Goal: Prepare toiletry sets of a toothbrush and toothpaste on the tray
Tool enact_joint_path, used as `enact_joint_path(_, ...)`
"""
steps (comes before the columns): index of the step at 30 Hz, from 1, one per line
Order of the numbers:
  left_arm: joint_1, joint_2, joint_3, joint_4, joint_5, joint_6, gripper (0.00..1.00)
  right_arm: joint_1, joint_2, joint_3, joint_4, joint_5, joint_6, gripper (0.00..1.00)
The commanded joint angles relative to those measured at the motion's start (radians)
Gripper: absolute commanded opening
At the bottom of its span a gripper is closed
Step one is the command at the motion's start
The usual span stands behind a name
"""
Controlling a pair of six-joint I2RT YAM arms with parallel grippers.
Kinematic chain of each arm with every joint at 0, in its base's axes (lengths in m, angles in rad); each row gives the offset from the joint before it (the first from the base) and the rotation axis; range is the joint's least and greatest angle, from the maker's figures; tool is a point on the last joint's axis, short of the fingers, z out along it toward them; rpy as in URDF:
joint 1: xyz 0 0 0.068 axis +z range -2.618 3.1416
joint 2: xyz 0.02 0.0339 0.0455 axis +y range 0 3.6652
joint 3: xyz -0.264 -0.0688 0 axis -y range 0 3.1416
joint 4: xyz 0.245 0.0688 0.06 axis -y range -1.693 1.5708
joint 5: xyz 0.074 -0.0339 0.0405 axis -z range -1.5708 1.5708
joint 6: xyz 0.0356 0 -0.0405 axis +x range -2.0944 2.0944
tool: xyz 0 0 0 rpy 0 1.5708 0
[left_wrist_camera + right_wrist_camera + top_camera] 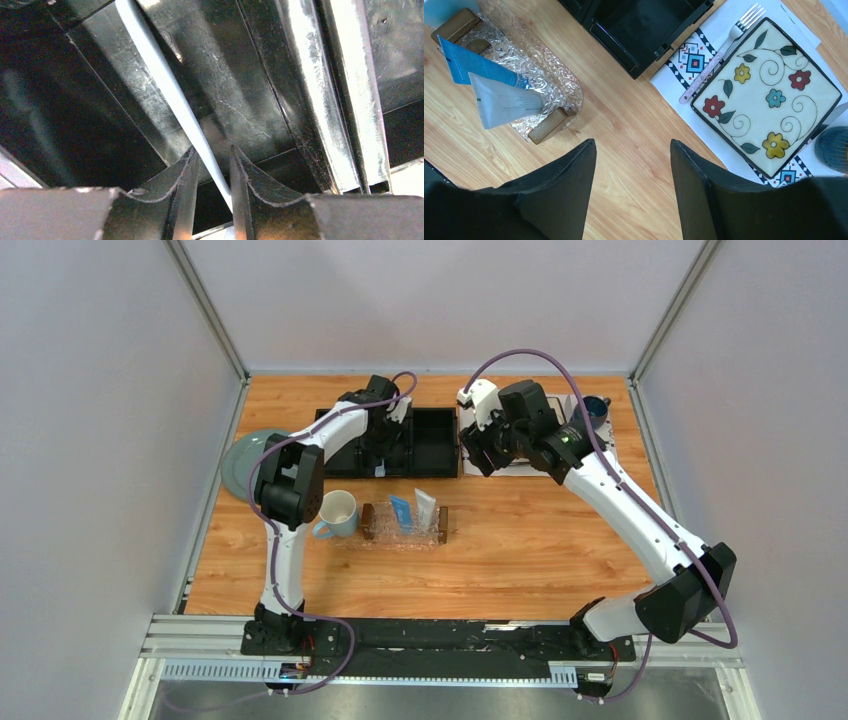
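Observation:
A slim pale toothbrush lies slantwise in a compartment of the black organizer. Its handle runs down between the fingers of my left gripper. The jaws stand a little wider than the handle, with gaps beside it. From above, the left gripper reaches down into the organizer. The clear tray with brown end bars holds a blue toothpaste tube and a white one. My right gripper hangs open over bare wood, right of the tray.
A light blue mug stands just left of the tray and a green plate lies at the left edge. At the back right, a placemat carries a square floral plate, a fork and a dark cup.

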Motion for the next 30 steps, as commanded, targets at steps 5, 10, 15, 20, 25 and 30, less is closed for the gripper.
enact_joint_path(5,-0.005,-0.002,0.074,-0.024,-0.014,-0.01,0.24,-0.006,-0.033,-0.004,0.04,-0.019,0.012,0.6)
enact_joint_path(10,-0.005,-0.022,0.09,-0.03,-0.017,-0.004,0.18,-0.007,-0.032,-0.004,0.039,-0.022,0.01,0.6)
enact_joint_path(15,-0.005,-0.034,0.102,-0.042,-0.029,0.003,0.09,-0.006,-0.033,-0.002,0.035,-0.022,0.01,0.6)
enact_joint_path(20,-0.005,-0.078,0.103,-0.047,-0.038,0.007,0.0,-0.007,-0.033,-0.002,0.032,-0.025,0.005,0.6)
enact_joint_path(25,-0.005,-0.164,0.109,-0.059,-0.087,0.023,0.0,-0.006,-0.021,0.01,0.029,-0.034,-0.005,0.61)
enact_joint_path(30,-0.003,-0.244,0.136,-0.096,-0.081,0.056,0.0,-0.007,-0.018,0.048,0.019,-0.055,-0.034,0.63)
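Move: The toothbrush lies right at the left hand, in the middle compartment of the black box: its handle already runs between the open fingertips, its middle about 3 cm ahead, level sideways and about 1 cm lower. The light-blue mug stands roughly 15 cm back and 8 cm to this hand's left; the blue toothpaste is some 15 cm back and 3 cm right. From the right hand, the toothbrush is about 16 cm ahead, 17 cm left and 21 cm below. The left fingers close on the toothbrush handle and pinch it, grip effort rising, while the hand eases about 1 cm forward and 1.5 cm up. Once shut on the handle, it pauses briefly, then lifts faster, ending some 6 cm above its start and about 1 cm left, the fingers swinging slightly forward. ##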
